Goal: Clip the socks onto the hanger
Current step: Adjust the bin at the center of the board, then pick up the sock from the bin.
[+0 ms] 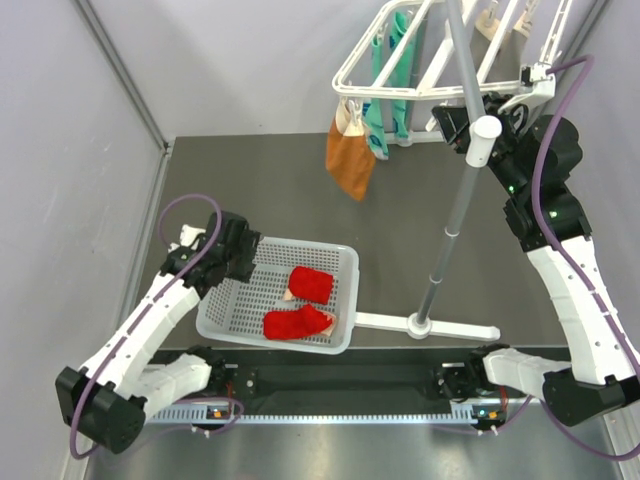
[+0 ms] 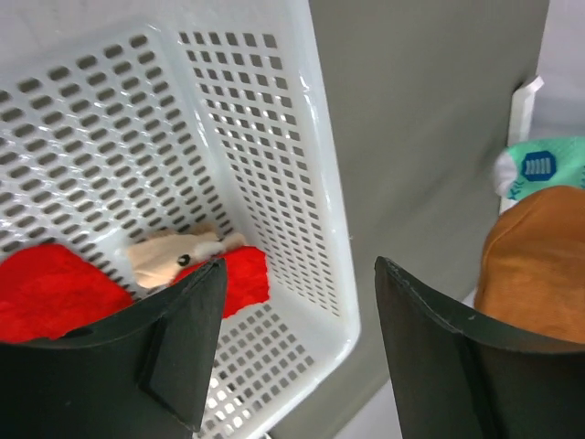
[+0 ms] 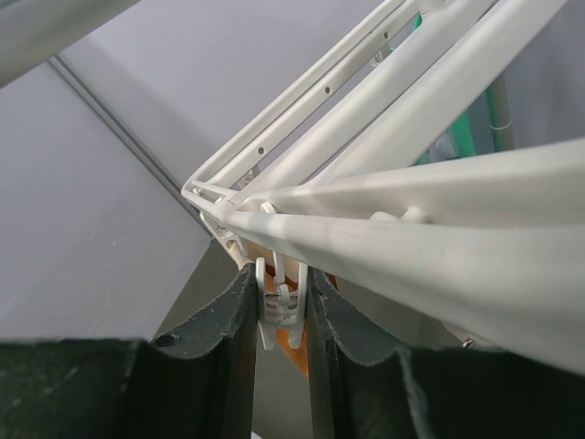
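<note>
Two red socks with tan toes [image 1: 310, 283] [image 1: 297, 322] lie in the white perforated basket [image 1: 346, 300]. My left gripper [image 1: 250, 258] hovers over the basket's far left corner, open, nothing between its fingers. In the left wrist view one red sock [image 2: 239, 277] shows its tan toe just beyond my left finger [image 2: 183, 338]. A mint-green sock [image 1: 385, 95] hangs clipped on the white hanger [image 1: 400, 90]. My right gripper [image 1: 442, 122] is up at the frame's near right corner. It is shut on a small white clip [image 3: 281, 306] under the hanger's bars [image 3: 411, 247].
An orange-brown sock [image 1: 350, 160] hangs beside the mint-green one, and beige socks [image 1: 490, 25] hang at the frame's far right. The grey pole [image 1: 455, 210] slants down to its white foot [image 1: 430, 325] right of the basket. Grey walls close in left, back and right.
</note>
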Motion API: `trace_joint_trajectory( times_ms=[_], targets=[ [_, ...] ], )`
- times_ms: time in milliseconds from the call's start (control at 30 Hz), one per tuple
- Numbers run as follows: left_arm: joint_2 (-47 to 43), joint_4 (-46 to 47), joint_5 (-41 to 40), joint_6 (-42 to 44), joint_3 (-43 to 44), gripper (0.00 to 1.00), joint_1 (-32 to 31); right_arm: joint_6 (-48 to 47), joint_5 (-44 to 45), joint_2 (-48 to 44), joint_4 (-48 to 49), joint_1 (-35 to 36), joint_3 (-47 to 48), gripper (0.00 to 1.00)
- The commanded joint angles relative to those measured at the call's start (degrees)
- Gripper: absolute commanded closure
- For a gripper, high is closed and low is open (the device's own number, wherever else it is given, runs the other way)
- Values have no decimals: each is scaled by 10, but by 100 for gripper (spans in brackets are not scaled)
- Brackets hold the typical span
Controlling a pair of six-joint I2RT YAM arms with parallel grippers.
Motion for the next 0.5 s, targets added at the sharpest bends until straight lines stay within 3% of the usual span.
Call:
trace_joint_trajectory(
  times_ms=[0, 100, 233, 467],
  targets=[
    [-5, -75, -69, 12, 9, 30, -15, -1, -39, 9, -43, 1, -14, 100],
    [18, -71, -41, -7, 5, 30, -36, 0, -40, 10, -41, 1, -15, 100],
    [85, -106, -65, -47, 36, 29, -115, 2, -41, 8, -41, 2, -16, 100],
    [113, -64, -19, -98, -10, 29, -117, -2, -40, 3, -50, 2, -13, 100]
  ],
)
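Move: The bin's middle lies about 5 cm back, 5 cm to the right and 14 cm below the left gripper, which hangs open over the bin's far left part. In the bin, the farther red sock is some 12 cm to the right, 3 cm back and 15 cm down, and the nearer red sock some 10 cm to the right, 11 cm back. From the right hand up at the hanger, the bin's middle is about 33 cm left, 13 cm back and 45 cm down. Lower the left gripper about 6 cm towards the bin, drawing it back some 4 cm and to the right nearly as far, so that it comes in over the bin's left half and nearer the red socks. Tip the fingers some 15 degrees steeper on the way and keep them open, without gripping anything. ##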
